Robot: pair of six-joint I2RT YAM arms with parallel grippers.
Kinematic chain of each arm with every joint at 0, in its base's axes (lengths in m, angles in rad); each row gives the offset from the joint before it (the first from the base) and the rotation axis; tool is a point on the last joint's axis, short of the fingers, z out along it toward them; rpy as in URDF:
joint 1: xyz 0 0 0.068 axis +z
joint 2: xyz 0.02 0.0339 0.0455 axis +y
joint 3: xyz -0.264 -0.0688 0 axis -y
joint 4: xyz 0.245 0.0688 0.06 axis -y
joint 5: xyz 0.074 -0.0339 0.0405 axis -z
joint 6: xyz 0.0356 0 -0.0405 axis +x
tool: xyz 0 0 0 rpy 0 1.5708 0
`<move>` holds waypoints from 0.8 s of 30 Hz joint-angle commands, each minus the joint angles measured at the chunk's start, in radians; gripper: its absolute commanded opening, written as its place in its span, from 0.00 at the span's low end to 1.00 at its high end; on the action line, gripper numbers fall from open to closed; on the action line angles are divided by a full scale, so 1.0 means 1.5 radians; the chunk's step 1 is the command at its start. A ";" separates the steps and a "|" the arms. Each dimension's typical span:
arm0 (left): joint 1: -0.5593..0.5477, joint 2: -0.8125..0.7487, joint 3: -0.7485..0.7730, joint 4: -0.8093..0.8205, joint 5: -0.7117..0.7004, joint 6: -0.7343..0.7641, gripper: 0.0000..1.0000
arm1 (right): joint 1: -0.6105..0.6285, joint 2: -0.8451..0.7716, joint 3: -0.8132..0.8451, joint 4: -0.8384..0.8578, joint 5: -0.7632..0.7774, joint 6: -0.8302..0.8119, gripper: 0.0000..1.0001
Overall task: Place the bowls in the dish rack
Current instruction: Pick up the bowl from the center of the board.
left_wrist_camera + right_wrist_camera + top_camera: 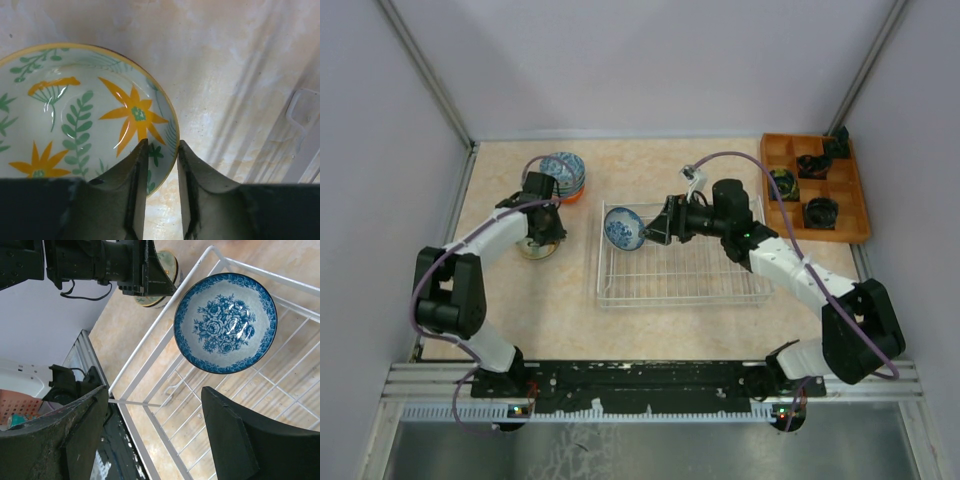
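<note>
A white bowl with orange flowers and green leaves (75,115) sits on the table left of the dish rack (680,285). My left gripper (161,150) straddles its right rim, one finger inside and one outside, with a gap still only on the inner side of the rim. In the top view that gripper (544,238) hangs over this bowl (533,250). A blue flowered bowl (225,322) stands on edge in the rack's far left corner (624,228). Just right of it, my right gripper (154,390) is open and holds nothing. A stack of blue bowls (563,172) stands on an orange one behind the left arm.
An orange wooden compartment tray (862,200) with black items (820,212) lies at the far right. The rack's white wire rim (150,352) runs beneath my right fingers. Grey walls close in the table on three sides.
</note>
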 commanded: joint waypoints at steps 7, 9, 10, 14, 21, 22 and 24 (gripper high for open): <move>-0.005 -0.032 0.030 -0.017 -0.006 0.003 0.17 | -0.002 -0.026 -0.002 0.025 -0.007 -0.007 0.76; -0.005 -0.042 0.033 -0.021 -0.006 0.004 0.15 | -0.002 -0.027 -0.003 0.027 -0.008 -0.007 0.76; -0.005 -0.045 0.033 -0.020 -0.008 0.006 0.14 | -0.002 -0.027 -0.003 0.028 -0.008 -0.006 0.76; -0.005 -0.051 0.039 -0.029 -0.014 0.008 0.00 | -0.002 -0.028 -0.006 0.030 -0.009 -0.005 0.76; -0.005 -0.081 0.060 -0.045 -0.019 0.010 0.00 | -0.002 -0.030 -0.005 0.030 -0.010 -0.004 0.76; -0.004 -0.083 0.067 -0.050 -0.020 0.010 0.00 | -0.002 -0.030 -0.005 0.031 -0.011 -0.004 0.76; -0.005 -0.089 0.078 -0.057 -0.018 0.011 0.00 | -0.002 -0.029 -0.006 0.032 -0.011 -0.004 0.76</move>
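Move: Straddling the right rim of the floral bowl, the left hand has that bowl's middle about 6 cm to its left, level with it fore and aft and some 3 cm below. The stack of blue bowls stands about 16 cm straight ahead of this hand; the blue bowl in the rack is some 17 cm to its right and 3 cm farther out. From the right hand the floral bowl lies around 31 cm left, 2 cm back and 15 cm lower. Closing on the floral bowl's right rim, the left fingers pinch the wall between their tips while the hand edges about 1 cm forward; the hand then draws the rim upwards about 4 cm in all, away from the board, with hardly any turn of the wrist and the fingers squeezing a little further shut. ##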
